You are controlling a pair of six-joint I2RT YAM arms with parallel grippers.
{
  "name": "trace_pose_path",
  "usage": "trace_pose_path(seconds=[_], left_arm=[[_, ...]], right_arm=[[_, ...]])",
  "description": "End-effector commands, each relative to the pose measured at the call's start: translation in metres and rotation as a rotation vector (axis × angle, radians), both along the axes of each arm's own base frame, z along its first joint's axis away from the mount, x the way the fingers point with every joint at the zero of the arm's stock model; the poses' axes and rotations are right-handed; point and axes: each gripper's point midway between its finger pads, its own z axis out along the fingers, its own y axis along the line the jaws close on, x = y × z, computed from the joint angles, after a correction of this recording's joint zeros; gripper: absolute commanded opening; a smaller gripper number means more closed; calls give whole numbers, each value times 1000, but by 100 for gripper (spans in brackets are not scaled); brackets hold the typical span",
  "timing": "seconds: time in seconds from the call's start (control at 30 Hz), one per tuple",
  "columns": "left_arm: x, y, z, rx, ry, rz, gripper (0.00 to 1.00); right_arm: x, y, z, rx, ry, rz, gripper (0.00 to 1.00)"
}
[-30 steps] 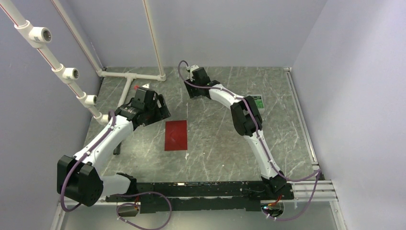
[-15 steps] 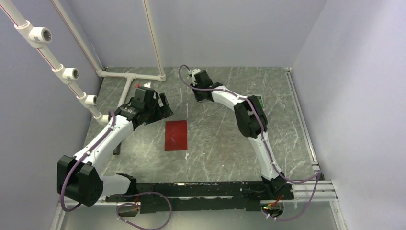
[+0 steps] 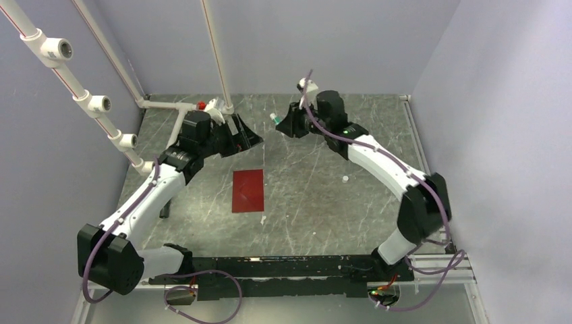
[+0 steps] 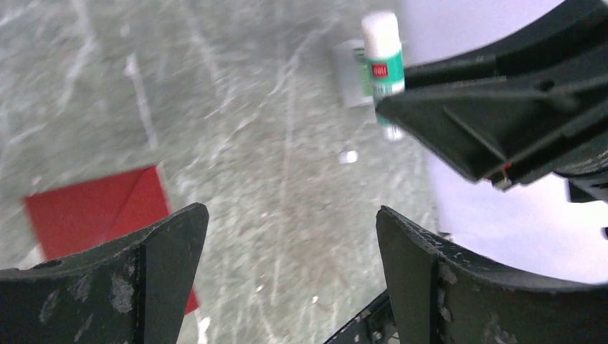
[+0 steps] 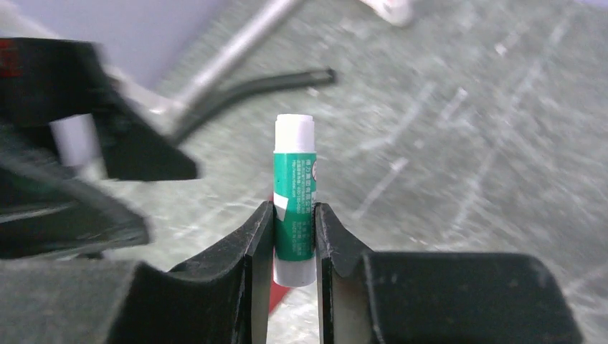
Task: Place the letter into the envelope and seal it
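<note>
The dark red envelope point(image 3: 248, 190) lies flat on the marble table, flap side up; the left wrist view catches its corner point(image 4: 100, 208). The letter is out of view. My right gripper point(image 3: 283, 124) hangs above the back of the table, shut on a green-and-white glue stick point(image 5: 294, 193) whose white end points toward the left arm. The stick point(image 4: 382, 57) also shows in the left wrist view. My left gripper point(image 3: 247, 139) faces it from the left with its jaws wide open and empty point(image 4: 287, 244), a short gap away from the stick.
White pipes point(image 3: 182, 106) run along the back left corner beside the left gripper. A small white cap-like piece point(image 3: 345, 179) lies on the table under the right forearm. A white scrap point(image 3: 263, 218) sits just in front of the envelope. A small box point(image 4: 351, 75) lies beyond the stick.
The right arm has swung its elbow out to the right and lifted, with its jaws closed on the glue stick. The left gripper rose toward the back right and opened a little wider.
</note>
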Motion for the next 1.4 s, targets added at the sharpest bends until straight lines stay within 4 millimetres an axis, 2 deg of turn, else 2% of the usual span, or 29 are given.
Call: trace_pose_path(seconds=[0.0, 0.17, 0.27, 0.33, 0.47, 0.5, 0.6, 0.77, 1.0, 1.17, 1.37], left_arm=[[-4, -29, 106, -234, -281, -151, 93], [-19, -41, 153, -359, -419, -260, 93], [-28, -44, 169, -404, -475, -301, 90], [-31, -45, 174, -424, -489, -322, 85], [-32, -50, 175, -459, -470, -352, 59], [-31, -51, 175, -465, -463, -349, 56], [-30, -50, 176, -475, -455, -332, 52], [-28, -51, 177, -488, -448, -333, 51], [-19, -53, 165, -473, -398, -312, 49], [-15, -52, 166, -462, -393, -299, 47], [-18, -54, 174, -501, -402, -316, 32]], right_arm=[[-46, 18, 77, 294, -50, 158, 19], [-75, 18, 118, 441, -60, 233, 19], [-86, 18, 135, 497, -72, 264, 19], [-90, 18, 144, 526, -72, 283, 19], [-95, 20, 156, 562, -76, 308, 19], [-95, 20, 158, 570, -76, 310, 19], [-99, 20, 164, 595, -76, 325, 19], [-102, 22, 165, 620, -63, 352, 19], [-107, 23, 170, 646, -62, 388, 19], [-111, 24, 173, 657, -68, 412, 19], [-110, 25, 168, 645, -55, 409, 19]])
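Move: In the right gripper's closed fingers, the glue stick lies about 8 cm ahead of the open left hand, 8 cm to its right and roughly level. The envelope is on the table, 22 cm below the left hand and some 5 cm back, with no sideways offset. From the right hand, the left fingers are about 8 cm back, 8 cm left and level; a small white cap lies 8 cm back, 22 cm right, 21 cm below. Rising together, the hands bring the glue stick and the left fingers to meet: the right, still pinching the stick, climbs about 15 cm and draws back 10, rolling its left side up. The left goes up as far and 5 cm right, tips its fingers up towards level and swings clockwise, then closes them from wide open around the stick's green body. ##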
